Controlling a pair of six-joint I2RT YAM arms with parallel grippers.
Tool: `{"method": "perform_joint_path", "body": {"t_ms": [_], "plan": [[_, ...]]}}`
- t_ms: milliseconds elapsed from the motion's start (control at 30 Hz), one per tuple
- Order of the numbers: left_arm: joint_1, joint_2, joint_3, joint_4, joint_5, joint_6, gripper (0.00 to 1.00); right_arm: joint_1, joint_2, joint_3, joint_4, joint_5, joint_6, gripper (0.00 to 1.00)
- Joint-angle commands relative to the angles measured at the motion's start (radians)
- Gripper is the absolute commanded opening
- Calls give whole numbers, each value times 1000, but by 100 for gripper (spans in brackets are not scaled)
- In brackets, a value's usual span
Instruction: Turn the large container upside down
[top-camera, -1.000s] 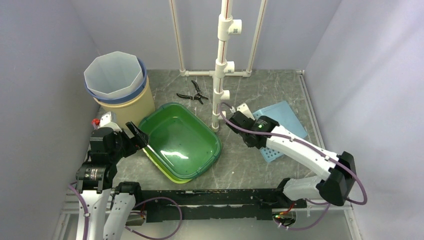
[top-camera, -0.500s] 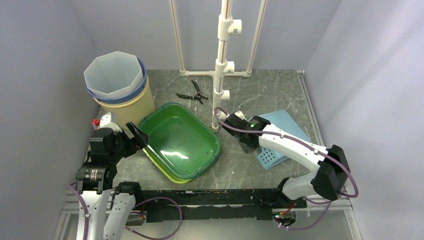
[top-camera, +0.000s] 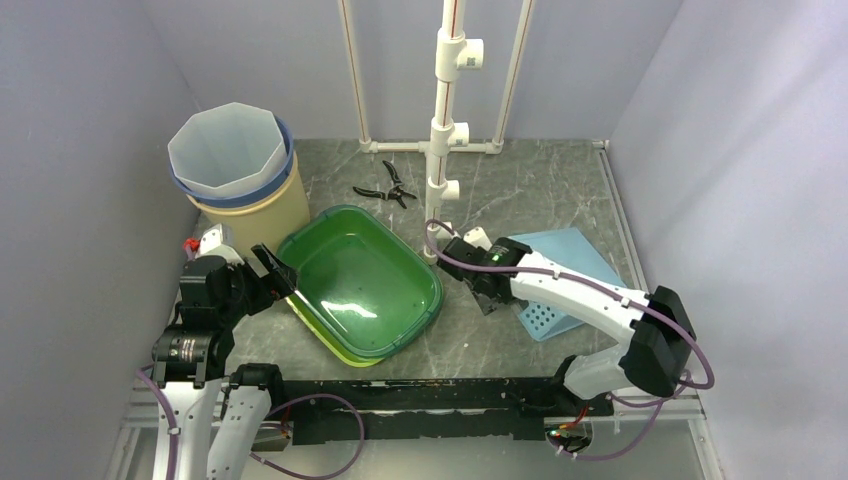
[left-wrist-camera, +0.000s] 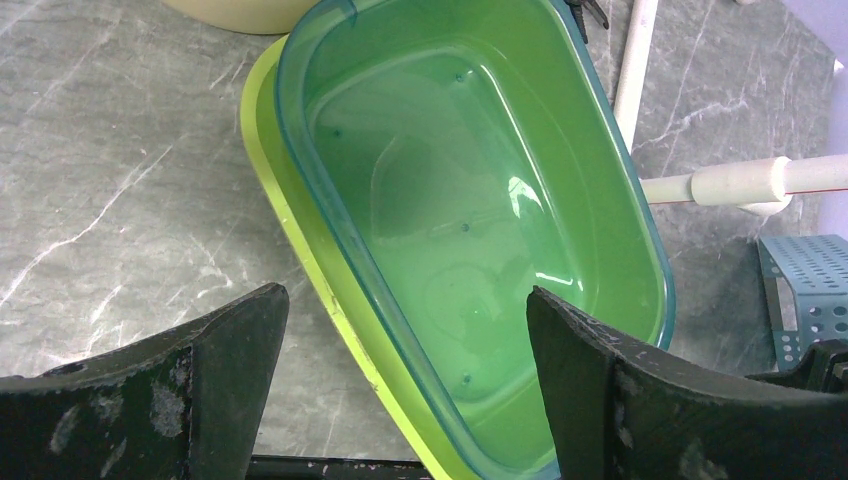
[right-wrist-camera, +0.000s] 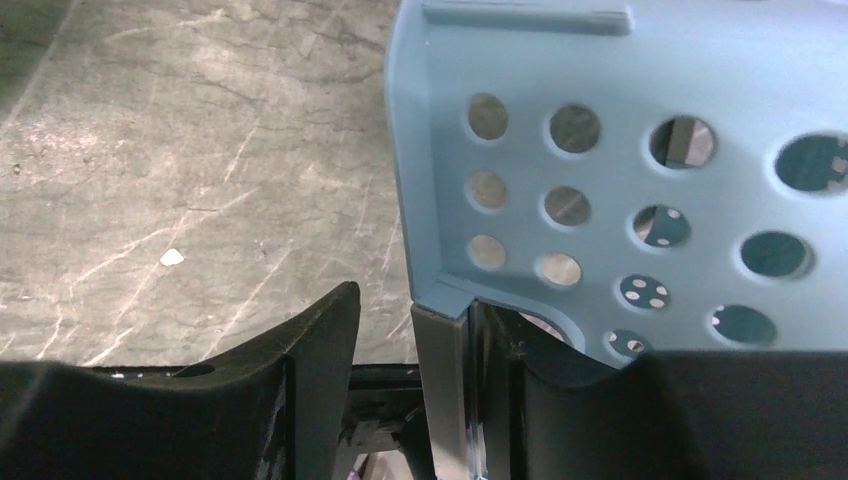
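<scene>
A light-blue perforated container (top-camera: 560, 260) lies right of centre with its solid face up. Its holed wall (right-wrist-camera: 600, 100) fills the upper right of the right wrist view. My right gripper (top-camera: 485, 298) is at its left corner, open. That corner edge stands between the jaws (right-wrist-camera: 430, 330), against the right finger and apart from the left finger. A large green tub (top-camera: 345, 212) sits upright at centre, nested in a yellow-green one (left-wrist-camera: 262, 130). My left gripper (top-camera: 275, 268) is wide open, astride the tub's left rim (left-wrist-camera: 405, 300) without touching it.
A beige bucket with a translucent liner (top-camera: 232, 160) stands at the back left, close to the tub. Black pliers (top-camera: 385, 188) lie behind the tub. A white pipe stand (top-camera: 445, 150) rises just behind the right gripper. Walls close in on three sides.
My right gripper pulled the blue container's corner left and nearer, then opened off its wall. The left arm and the green tub have not moved.
</scene>
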Motion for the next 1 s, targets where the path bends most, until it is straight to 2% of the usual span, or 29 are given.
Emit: {"method": "perform_joint_path", "body": {"t_ms": [0,267,500,633,700,800,967], "plan": [[7,-18,0,41,16,16,94,61,14,35,-72,117,155,50],[7,-21,0,42,18,16,94,193,111,77,-236,351,402,52],[7,-23,0,41,15,16,94,267,217,95,-306,438,519,53],[7,-23,0,42,16,16,94,290,215,120,-293,433,540,53],[7,-24,0,41,16,16,94,299,164,131,-284,433,582,55],[7,-25,0,41,15,16,94,299,21,116,-286,435,729,69],[7,-21,0,43,19,17,94,263,-329,-63,-190,416,956,84]]}}
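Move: The large container, the pale blue basket, is tipped nearly upside down. Its left end's handle rim sits between the right hand's half-open fingers, with its middle about 13 cm to that hand's right, 2 cm ahead and 2 cm below. The white pipe's foot stands some 9 cm left and 8 cm ahead of the right hand, the green tray about 22 cm left and 2 cm ahead. From the left hand, the basket's middle is roughly 49 cm right, level fore and aft, and 12 cm lower. The basket's raised left end is let down and released by the right hand. Easing back about 1 cm, the hand swings its fingertips rightward and forward by some 25 degrees, towards the basket; then it lifts about 5 cm straight up, rolling back the other way as the fingers open from half to mostly wide and come free of the handle rim. ##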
